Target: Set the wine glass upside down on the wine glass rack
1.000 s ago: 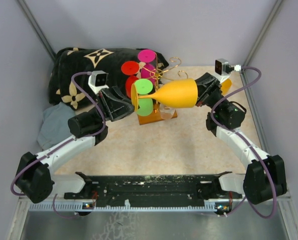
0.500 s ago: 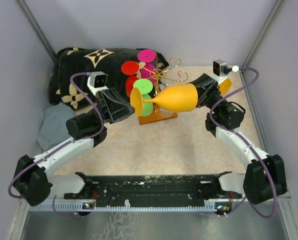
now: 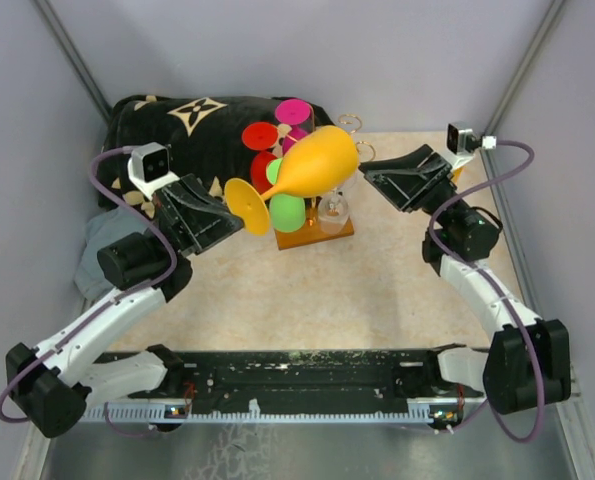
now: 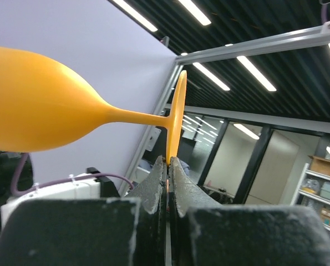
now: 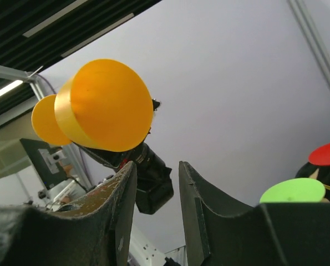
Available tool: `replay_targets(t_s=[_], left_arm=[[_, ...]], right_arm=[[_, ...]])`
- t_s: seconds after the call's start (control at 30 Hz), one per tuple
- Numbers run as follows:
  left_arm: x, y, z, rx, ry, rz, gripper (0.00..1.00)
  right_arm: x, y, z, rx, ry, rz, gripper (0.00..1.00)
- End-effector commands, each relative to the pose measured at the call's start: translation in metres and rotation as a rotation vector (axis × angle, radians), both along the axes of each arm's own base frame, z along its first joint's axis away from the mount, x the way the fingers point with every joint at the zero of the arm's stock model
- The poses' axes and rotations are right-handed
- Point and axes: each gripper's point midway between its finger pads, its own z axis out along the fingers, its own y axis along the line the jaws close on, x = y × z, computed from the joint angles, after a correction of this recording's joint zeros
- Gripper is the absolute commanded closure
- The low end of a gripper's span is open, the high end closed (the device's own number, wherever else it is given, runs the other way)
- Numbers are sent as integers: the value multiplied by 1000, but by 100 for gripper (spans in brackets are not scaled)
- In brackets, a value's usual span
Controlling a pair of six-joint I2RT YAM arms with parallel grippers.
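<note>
The orange wine glass [image 3: 320, 162] hangs tilted in the air over the wine glass rack [image 3: 315, 237], a gold wire tree on a wooden base. Its bowl points up and to the right, its foot down and to the left. My left gripper [image 3: 239, 214] is shut on the rim of that foot. In the left wrist view the thin foot disc stands between the pads of the left gripper [image 4: 168, 162], and the wine glass [image 4: 40, 108] stretches out to the left. My right gripper [image 3: 369, 173] is open just right of the bowl, holding nothing. The right wrist view shows the wine glass [image 5: 106, 105] above the right gripper [image 5: 156, 173].
Red [image 3: 260, 135], magenta [image 3: 293, 110] and green [image 3: 289, 212] glasses hang on the rack, and a clear glass [image 3: 332, 208] is near its base. A black patterned blanket [image 3: 177, 125] lies at the back left, a grey cloth [image 3: 102, 255] at the left edge.
My right gripper opened, let go of the bowl and drew back to the right. My left gripper shut on the foot and swung left, and the glass tilted bowl-up.
</note>
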Motion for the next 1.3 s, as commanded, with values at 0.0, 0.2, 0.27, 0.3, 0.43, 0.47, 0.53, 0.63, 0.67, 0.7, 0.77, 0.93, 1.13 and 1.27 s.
replay_targets(t_s=[0.0,0.2,0.27,0.3,0.43,0.47,0.53,0.63,0.67,0.7,0.77,0.93,1.13,1.27], left_arm=[[2,-5,6,59,-41,104,100],[17,-19,2,199,-77,255,100],[28,-23,0,268,-81,336,100],[34,-24,-1,294,-77,372,100],[50,-29,-8,369,-73,452,100],[52,-31,-10,381,-68,460,100],[61,-34,-20,418,-43,478,100],[72,-38,-30,458,-27,507,100],[75,-39,-33,466,-21,514,100],[76,-40,-36,473,-18,516,100],[80,-41,-40,485,-14,528,100],[94,-43,-49,528,5,580,100],[100,-45,-54,544,15,590,100],[105,-48,-59,560,24,594,100]], right_arm=[[-20,-13,15,-20,-139,-123,63],[-10,-17,21,-146,-123,-329,63],[-11,-18,27,-185,-130,-365,63],[-11,-17,29,-205,-120,-366,63],[-16,-15,38,-248,-112,-354,63],[-16,-15,40,-257,-110,-359,63],[-18,-13,44,-268,-103,-363,63],[-20,-6,48,-285,-88,-333,63],[-19,-1,46,-295,-79,-317,63],[-21,3,48,-300,-82,-305,63],[-22,10,47,-307,-76,-286,63],[-27,22,46,-304,-65,-226,63],[-36,36,46,-298,-71,-171,63],[-42,46,46,-303,-76,-144,63]])
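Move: The right hand is open and empty. The foot of the orange wine glass lies about 15 cm to its left, 11 cm back and 10 cm above it. The glass's bowl is nearer, roughly 7 cm left, 3 cm back and 7 cm up. The left hand already holds that foot, its middle some 2 cm right and 3 cm above. The rack's empty hook lies about 23 cm ahead, 19 cm right and 25 cm below; the hung green glass's foot is 19 cm ahead, 6 cm right, equally low. Still pinching the orange glass's foot by its rim, the left hand carries the glass about 10 cm forward, 7 cm down and 5 cm right, in front of the right hand, its upward-pointing fingers tipping over to the right and swinging counter-clockwise. The right hand, staying open, first rises about 4 cm, easing back and right, then reaches left and slightly down towards the foot, its fingers tipping some 20 degrees nearer level. ##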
